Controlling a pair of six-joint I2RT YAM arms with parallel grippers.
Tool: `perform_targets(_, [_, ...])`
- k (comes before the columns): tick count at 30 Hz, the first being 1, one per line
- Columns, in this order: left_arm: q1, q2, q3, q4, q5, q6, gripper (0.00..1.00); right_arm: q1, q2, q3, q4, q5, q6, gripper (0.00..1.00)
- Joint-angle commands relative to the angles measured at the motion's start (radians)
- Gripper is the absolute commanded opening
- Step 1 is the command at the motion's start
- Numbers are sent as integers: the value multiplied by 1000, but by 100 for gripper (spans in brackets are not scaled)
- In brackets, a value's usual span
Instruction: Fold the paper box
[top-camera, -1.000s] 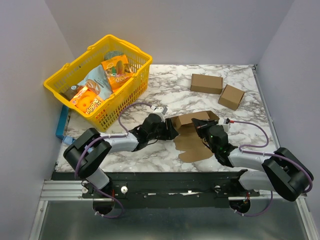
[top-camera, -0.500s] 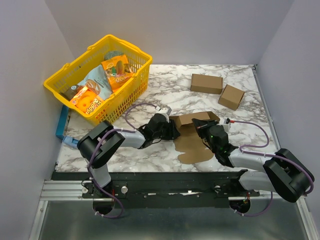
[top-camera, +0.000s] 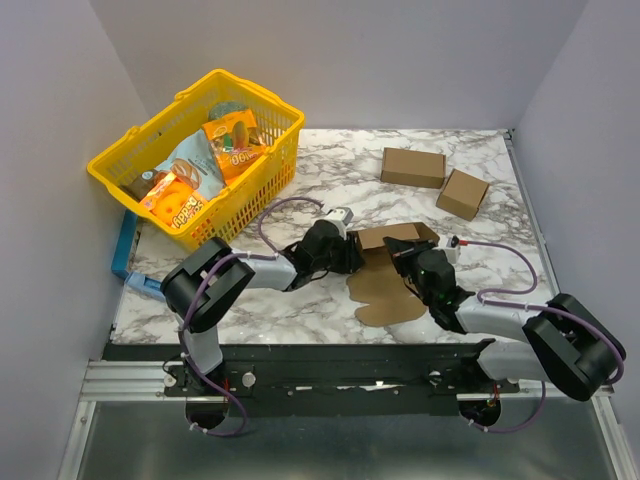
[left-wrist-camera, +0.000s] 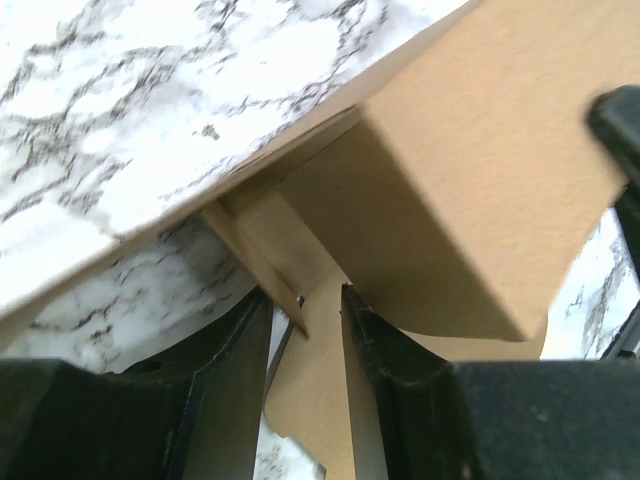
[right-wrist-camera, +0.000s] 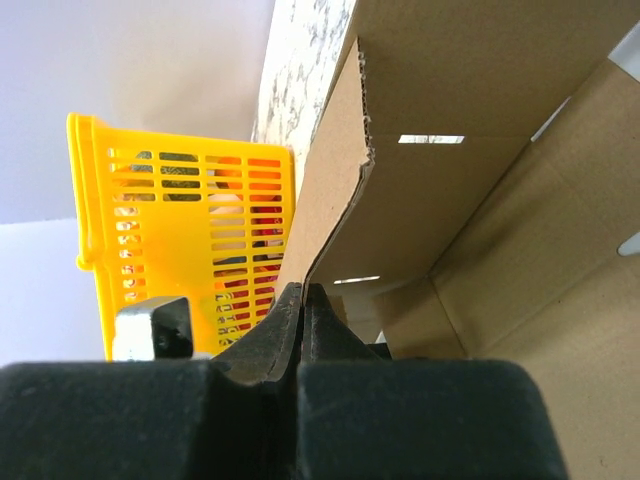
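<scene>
The paper box (top-camera: 385, 290) is a brown die-cut sheet lying partly raised on the marble table, between the two arms. My left gripper (top-camera: 350, 254) reaches in at its left edge. In the left wrist view its jaws (left-wrist-camera: 303, 300) stand apart, with a thin flap edge (left-wrist-camera: 255, 262) running down into the gap and a raised panel (left-wrist-camera: 470, 200) above. My right gripper (top-camera: 408, 263) is at the box's right side. In the right wrist view it (right-wrist-camera: 303, 292) is shut on the lower edge of an upright cardboard wall (right-wrist-camera: 335, 190).
A yellow basket (top-camera: 195, 165) of snack packets stands at the back left and also shows in the right wrist view (right-wrist-camera: 190, 240). Two closed cardboard cuboids, one long (top-camera: 412, 167) and one squarish (top-camera: 462, 193), sit at the back right. A blue strip (top-camera: 124, 248) lies at the table's left edge.
My left gripper has moved right, in against the box's left edge, and its jaws have narrowed. The right gripper has kept its grip and hardly moved.
</scene>
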Motion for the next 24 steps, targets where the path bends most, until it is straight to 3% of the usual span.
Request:
perform_targets(1, [-12, 13, 50, 17, 33, 89, 41, 7, 38, -2, -42, -1, -41, 5])
perform_targets(11, [-12, 57, 56, 101, 168, 192, 41, 7, 53, 5, -65, -13, -41, 4])
perform_targets(16, [-9, 39, 42, 85, 153, 218, 41, 7, 53, 1, -57, -9, -32, 4])
perform_targets(19, [-3, -24, 4, 71, 116, 232, 46, 7, 30, -5, -59, 7, -35, 4])
perform_targets(24, [1, -176, -100, 8, 59, 285, 72, 7, -14, -5, -103, 42, -42, 4])
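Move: Low at the box's left end, the left hand has the paper box's left end flap just ahead, about 2 cm forward and 1 cm below, its edge between the open fingertips. The box body's middle is some 7 cm right and 4 cm forward; the lid sheet lies roughly 6 cm right, 7 cm back and 3 cm lower. From the right hand, pinching the box's upper panel, that flap is about 7 cm left, level fore-and-aft and some 5 cm lower. Bring the left gripper rightward about 2 cm along the flap at the box's left end, swinging it clockwise some 10 degrees and tipping the fingers up a little, still part-open. Then back off quickly about 1.5 cm to the left and 1 cm towards the base, spreading the fingers wider. Keep the right gripper shut on the upper panel, steadying the box. ##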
